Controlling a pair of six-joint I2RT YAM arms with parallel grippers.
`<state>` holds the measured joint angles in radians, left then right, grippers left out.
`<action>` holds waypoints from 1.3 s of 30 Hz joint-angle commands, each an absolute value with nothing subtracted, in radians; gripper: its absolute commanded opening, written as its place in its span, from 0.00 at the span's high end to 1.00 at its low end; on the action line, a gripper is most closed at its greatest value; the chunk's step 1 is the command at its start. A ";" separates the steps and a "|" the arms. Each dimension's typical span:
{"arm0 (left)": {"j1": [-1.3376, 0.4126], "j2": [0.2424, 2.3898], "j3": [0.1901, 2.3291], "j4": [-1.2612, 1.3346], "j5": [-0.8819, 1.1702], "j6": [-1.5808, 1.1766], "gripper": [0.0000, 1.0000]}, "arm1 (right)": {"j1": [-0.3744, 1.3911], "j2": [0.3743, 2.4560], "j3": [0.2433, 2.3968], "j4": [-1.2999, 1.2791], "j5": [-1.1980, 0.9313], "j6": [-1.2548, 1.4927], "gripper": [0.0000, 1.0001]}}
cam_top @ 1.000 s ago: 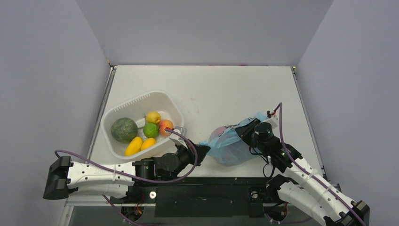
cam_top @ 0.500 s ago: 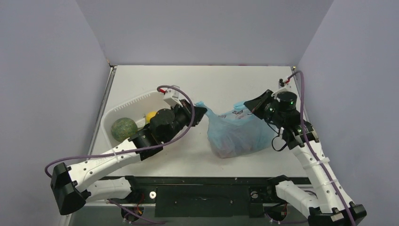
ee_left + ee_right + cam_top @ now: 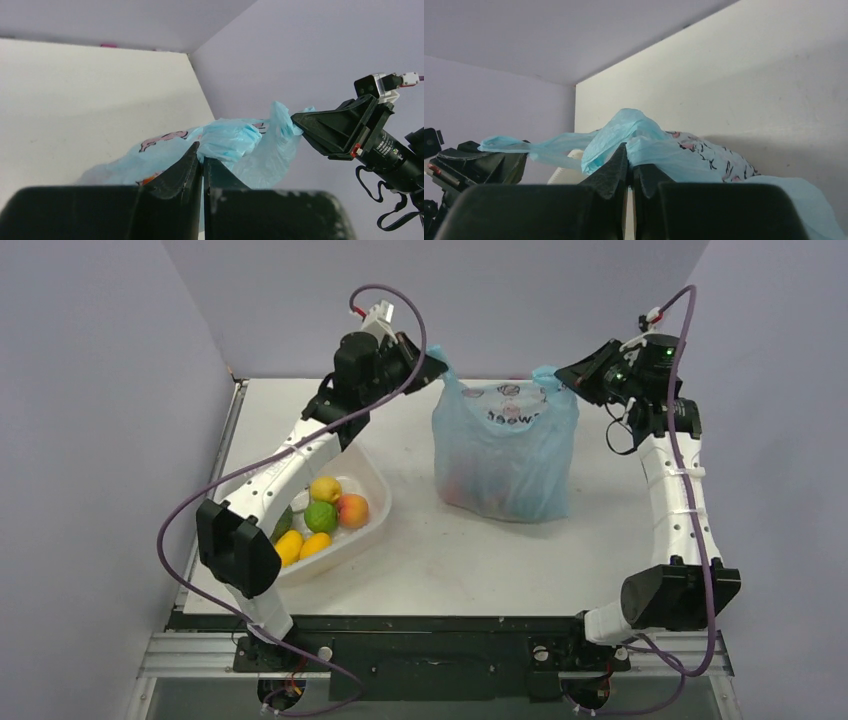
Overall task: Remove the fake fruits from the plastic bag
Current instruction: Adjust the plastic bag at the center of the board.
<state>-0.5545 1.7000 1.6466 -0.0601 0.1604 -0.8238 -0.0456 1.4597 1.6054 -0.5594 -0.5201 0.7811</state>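
The light-blue plastic bag [image 3: 505, 445] hangs stretched between both arms, high over the table's back half. My left gripper [image 3: 437, 364] is shut on its left handle, and in the left wrist view the crumpled film [image 3: 227, 142] sits pinched at my left gripper [image 3: 202, 152]. My right gripper [image 3: 563, 376] is shut on the right handle; the right wrist view shows the plastic bag [image 3: 659, 147] bunched at the right gripper [image 3: 629, 157]. A reddish blur shows through the bag's bottom.
A white slotted tub [image 3: 372, 515] stands at the left, under the left arm, holding yellow, lime-green and peach pieces [image 3: 322, 512]. Purple walls [image 3: 90, 390] close in the table on three sides. Purple cables loop off both arms.
Both arms have risen and drawn back toward the far wall, lifting the bag from a slumped heap near the front edge into an upright hanging shape. The right gripper closed on the handle.
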 commanded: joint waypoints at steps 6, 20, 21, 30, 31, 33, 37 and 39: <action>-0.524 1.713 1.892 -0.124 0.378 -0.752 1.00 | -0.089 1.262 1.588 -0.579 -0.538 0.692 1.00; -0.518 1.289 0.981 -0.086 0.175 -0.643 1.00 | 0.197 0.639 0.637 -0.683 -0.413 0.593 1.00; -0.519 1.266 0.969 -0.082 0.181 -0.654 1.00 | 0.198 0.608 0.611 -0.690 -0.411 0.592 1.00; -0.531 1.145 0.952 -0.080 0.218 -0.695 0.65 | 0.200 0.633 0.741 -0.756 -0.413 0.548 1.00; -0.531 1.126 0.965 -0.099 0.222 -0.696 0.56 | 0.202 0.641 0.766 -0.765 -0.414 0.545 1.00; -0.532 1.089 0.985 -0.139 0.236 -0.693 0.42 | 0.202 0.647 0.792 -0.775 -0.421 0.537 1.00; -0.532 0.990 1.019 -0.236 0.281 -0.686 0.21 | 0.204 0.650 0.802 -0.778 -0.467 0.538 1.00; -0.532 0.931 1.029 -0.273 0.320 -0.685 0.16 | 0.207 0.647 0.795 -0.780 -0.488 0.536 1.00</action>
<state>-0.5285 1.0481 0.9569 -0.1993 0.2451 -0.6945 0.1982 0.6441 0.7723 -0.7738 -0.4435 0.5560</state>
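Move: Hanging between the two shut grippers by its handles, the plastic bag has its middle about 7 cm back, 11 cm to the right and 17 cm below the left hand. The bare patch of board to lay it on is some 3 cm ahead, 10 cm right and 36 cm below that hand; from the right hand the patch is 5 cm ahead, 7 cm left and 35 cm below. The fruit bin stands roughly 9 cm back, 35 cm left and 32 cm below the left hand. Flinging the bag out flat, both hands first lift 5 to 7 cm, then sweep back towards the bases and down onto the board, about 25 cm down, the left also drifting left and tipping its fingers down. Near the bottom the left opens wide, frees its handle and rises 10 cm; the right, drawn back some 23 cm in all, keeps its handle pinched as it rises a little. ##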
